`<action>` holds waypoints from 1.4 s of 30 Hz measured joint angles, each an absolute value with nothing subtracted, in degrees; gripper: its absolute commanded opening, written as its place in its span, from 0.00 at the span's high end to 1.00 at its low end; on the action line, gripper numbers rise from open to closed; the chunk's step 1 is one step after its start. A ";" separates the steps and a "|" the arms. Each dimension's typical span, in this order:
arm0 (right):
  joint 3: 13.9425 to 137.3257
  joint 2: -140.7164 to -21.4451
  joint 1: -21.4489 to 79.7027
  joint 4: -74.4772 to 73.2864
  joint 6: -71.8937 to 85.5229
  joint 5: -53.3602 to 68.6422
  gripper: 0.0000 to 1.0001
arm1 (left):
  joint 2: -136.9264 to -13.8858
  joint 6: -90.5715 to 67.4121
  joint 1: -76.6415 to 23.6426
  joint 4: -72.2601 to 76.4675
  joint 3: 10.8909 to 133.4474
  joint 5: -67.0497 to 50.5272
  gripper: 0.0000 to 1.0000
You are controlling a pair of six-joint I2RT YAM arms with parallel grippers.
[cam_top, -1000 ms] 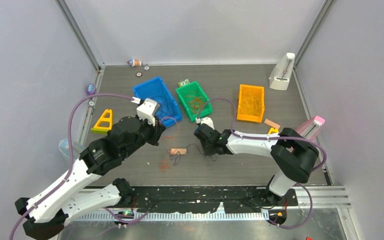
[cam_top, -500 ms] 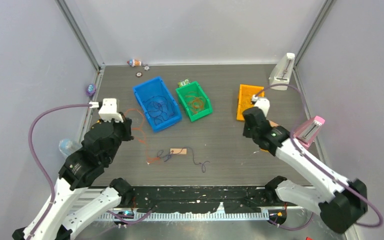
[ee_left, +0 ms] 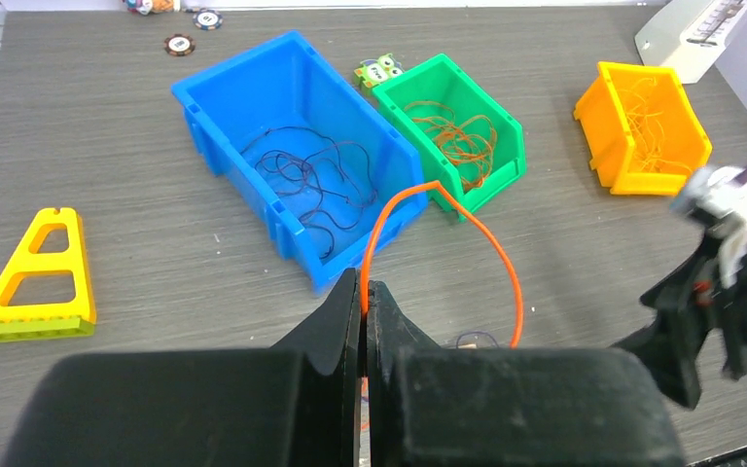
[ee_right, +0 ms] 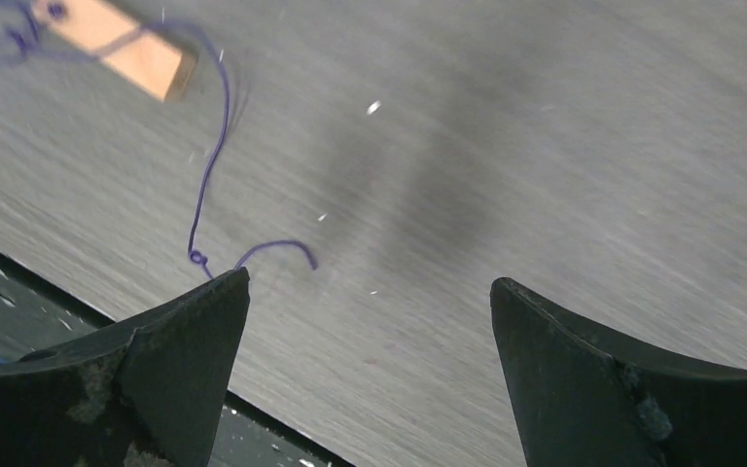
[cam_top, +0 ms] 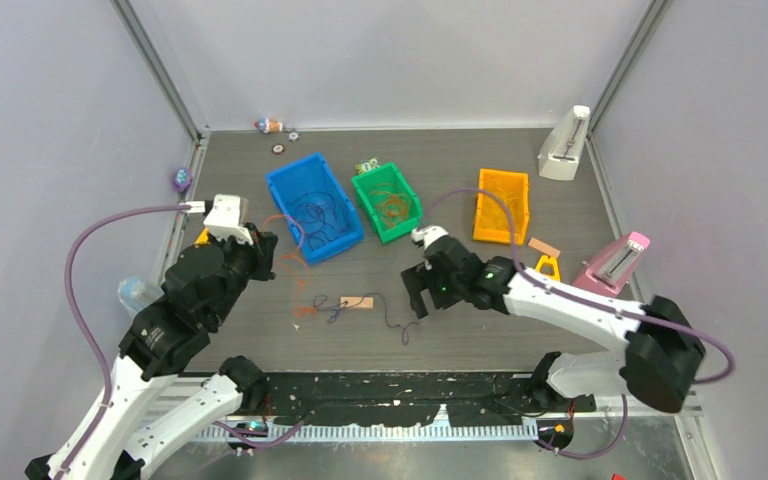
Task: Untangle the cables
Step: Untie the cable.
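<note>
My left gripper (ee_left: 364,295) is shut on an orange cable (ee_left: 447,199) that arcs up from its tips and drops to the table. In the top view the left gripper (cam_top: 268,248) hangs left of the blue bin (cam_top: 278,185). The orange cable (cam_top: 303,262) runs down to a small tangle (cam_top: 332,314) of orange and purple strands beside a wooden block (cam_top: 357,302). A purple cable (ee_right: 209,175) trails right from the block. My right gripper (ee_right: 370,292) stands open just above the table with nothing between its fingers; the purple cable's end lies at its left fingertip (ee_right: 209,302).
Dark cables lie in the blue bin (ee_left: 204,97), orange ones in the green bin (ee_left: 506,126), yellowish ones in the orange bin (ee_left: 598,112). A yellow triangle piece (ee_left: 34,268) lies far left. White (cam_top: 564,145) and pink (cam_top: 620,257) stands sit along the right edge.
The left arm drew back left with the orange cable, lifting it. The right arm swung out to the orange bin, then returned to the table's middle, and its jaws now stand wide.
</note>
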State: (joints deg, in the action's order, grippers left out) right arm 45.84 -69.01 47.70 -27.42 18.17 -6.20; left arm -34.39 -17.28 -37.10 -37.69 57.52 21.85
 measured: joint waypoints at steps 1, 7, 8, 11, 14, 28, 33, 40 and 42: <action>46.26 -71.31 49.25 -27.35 18.09 -6.33 0.02 | -34.50 -17.17 -37.10 -37.71 57.52 21.85 1.00; 51.00 -82.52 58.92 -27.31 18.61 -9.58 0.08 | -34.37 -16.16 -37.10 -37.74 58.33 21.85 1.00; 51.53 -83.55 60.01 -27.20 18.79 -10.00 0.10 | -34.37 -16.05 -37.10 -37.74 58.41 21.85 1.00; 52.64 -87.02 63.61 -26.33 19.73 -10.83 0.23 | -34.37 -15.94 -37.10 -37.78 58.61 21.82 1.00; 52.73 -89.86 65.65 -25.43 20.62 -11.03 0.50 | -34.37 -15.77 -37.10 -37.78 58.61 21.82 1.00; 43.99 -75.22 51.35 -29.23 25.28 -20.86 0.95 | -33.06 -14.72 -37.10 -40.77 60.86 33.91 1.00; 39.83 -53.21 35.27 -34.20 26.70 -25.58 0.95 | -30.81 -15.00 -37.10 -41.76 60.88 43.31 1.00; 41.17 -43.00 29.50 -39.18 29.06 -30.41 0.95 | -30.74 -17.58 -37.10 -43.62 60.90 51.42 1.00; 41.17 -43.05 29.43 -39.24 28.64 -29.06 0.95 | -30.74 -17.54 -37.10 -43.11 60.51 50.22 1.00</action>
State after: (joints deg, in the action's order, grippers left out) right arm 41.17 -43.05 29.43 -39.24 28.64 -29.06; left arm -30.74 -17.54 -37.10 -43.11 60.51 50.22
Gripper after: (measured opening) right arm 0.093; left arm 0.005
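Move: The purple cable's knotted free end lies about 5 cm back, 5 cm left and 8 cm below the open right hand. From that hand the brick is 12 cm left and 1 ahead, the orange-purple tie some 19 cm left and 1 ahead, and the orange box 19 cm ahead and 15 right. The left hand, holding the orange cable, has the tie about 4 cm right and 29 below, and the yellow stand 17 cm left and 11 ahead. The right fingers pinch the purple cable near its free end, after sinking some 8 cm while going back and left. Keeping shut, they then sweep about 25 cm right, rising and going forward, the hand turning clockwise. The left keeps its grip on the orange cable and, late on, pulls 10 cm left, turning counter-clockwise nearly 30 degrees. ##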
